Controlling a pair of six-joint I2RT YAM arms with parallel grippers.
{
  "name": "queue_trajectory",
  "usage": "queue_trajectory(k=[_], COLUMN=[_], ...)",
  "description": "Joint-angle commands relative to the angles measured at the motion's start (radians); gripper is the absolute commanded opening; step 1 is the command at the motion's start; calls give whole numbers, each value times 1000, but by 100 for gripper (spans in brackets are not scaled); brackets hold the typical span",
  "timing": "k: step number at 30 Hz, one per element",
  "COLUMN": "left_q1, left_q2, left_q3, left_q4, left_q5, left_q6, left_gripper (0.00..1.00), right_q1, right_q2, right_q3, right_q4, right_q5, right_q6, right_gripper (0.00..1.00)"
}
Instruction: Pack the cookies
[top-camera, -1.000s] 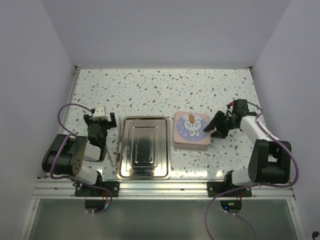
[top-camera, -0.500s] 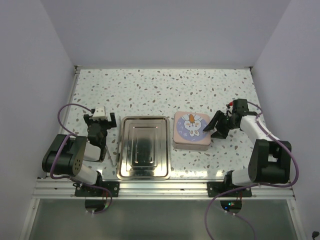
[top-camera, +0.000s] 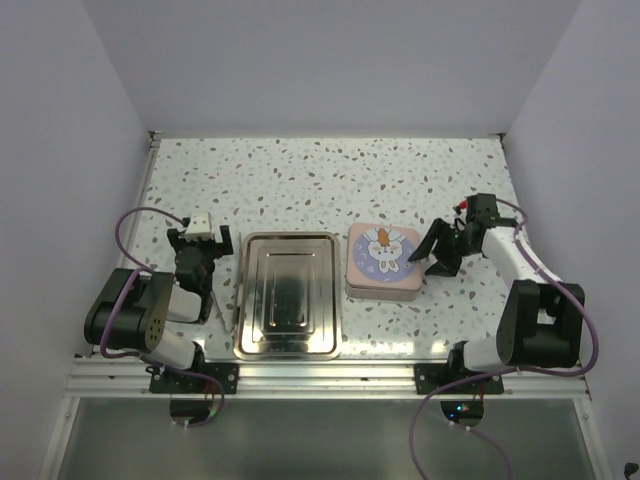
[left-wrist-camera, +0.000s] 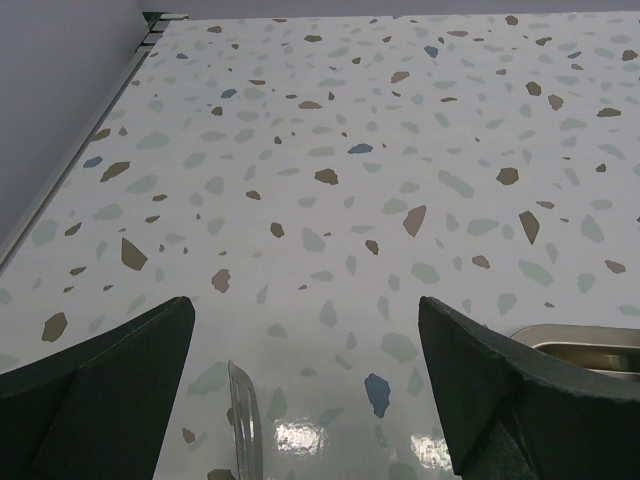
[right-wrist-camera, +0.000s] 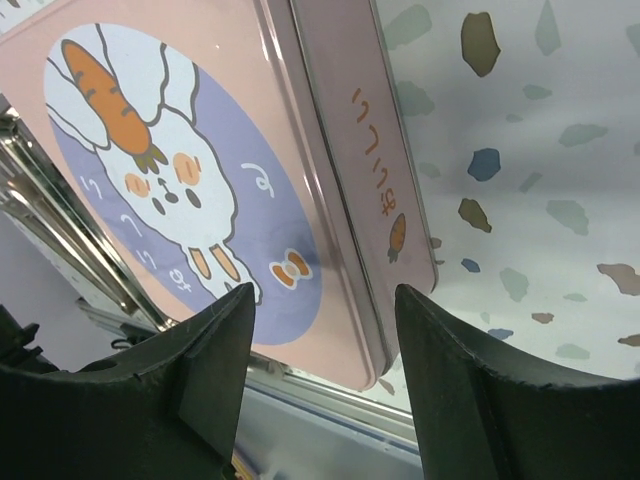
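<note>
No cookies show in any view. A square pink tin (top-camera: 382, 260) with a rabbit-and-carrot lid lies shut on the table, and its lid (right-wrist-camera: 190, 190) fills the right wrist view. My right gripper (top-camera: 428, 263) hovers at the tin's right edge. It is open (right-wrist-camera: 322, 292), and its fingers straddle the near right corner of the lid without holding anything. To the left of the metal tray, my left gripper (top-camera: 197, 258) stands wide open (left-wrist-camera: 305, 300) over bare table.
An empty metal baking tray (top-camera: 289, 293) lies between the arms, and its corner (left-wrist-camera: 585, 340) shows in the left wrist view. A thin metal utensil (left-wrist-camera: 243, 420) lies on the table by the tray's left side. Side walls close in the speckled table.
My right gripper's jaws have spread wider and its wrist has drawn slightly back to the right, away from the tin. The left arm has not moved.
</note>
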Motion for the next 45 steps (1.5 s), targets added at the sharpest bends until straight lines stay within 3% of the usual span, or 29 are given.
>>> queue_trajectory(k=[1, 8, 12, 14, 17, 21, 25, 45], left_q1=[6, 6, 6, 6, 6, 6, 6, 6], left_q2=[-1, -1, -1, -3, -1, -1, -1, -3], left_q3=[-1, -1, -1, 1, -1, 1, -1, -1], left_q4=[113, 113, 113, 113, 113, 113, 113, 113], left_q5=[-16, -15, -15, -15, -15, -15, -15, -15], left_q6=[10, 10, 10, 10, 10, 10, 10, 10], left_gripper=[100, 100, 100, 100, 100, 100, 100, 100], right_q1=[5, 7, 7, 10, 33, 120, 200, 202], right_q2=[-44, -129, -221, -251, -271, -236, -216, -187], right_q3=[48, 120, 127, 102, 64, 30, -18, -188], right_q4=[-57, -145, -125, -68, -2, 49, 95, 130], right_q5=[37, 97, 27, -10, -55, -47, -23, 17], right_q6=[-30, -21, 50, 111, 174, 220, 271, 237], right_gripper=[62, 62, 60, 54, 36, 23, 21, 17])
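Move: The right hand's half-open fingers straddle the right-hand edge of the closed cookie box. The middle of the bunny lid lies about 10 cm to the hand's left, 1 cm ahead and 2 cm below, and the lid's near right corner is some 5 cm back and 1 cm left. The empty metal tray is centred roughly 32 cm left and 7 cm back. From the left hand, the lid is about 41 cm right, 6 cm back and 4 cm below. The right hand lifts about 9 cm from the lid's right edge and, near the top, swings some 6 cm left over the lid while the fingers close from a bit over half open to nearly shut. It then sinks by about 9 cm and draws back 3 to 4 cm as it does so, slowing as the closed fingertips come down close over the near right part of the lid; whether they touch can't be made out. ##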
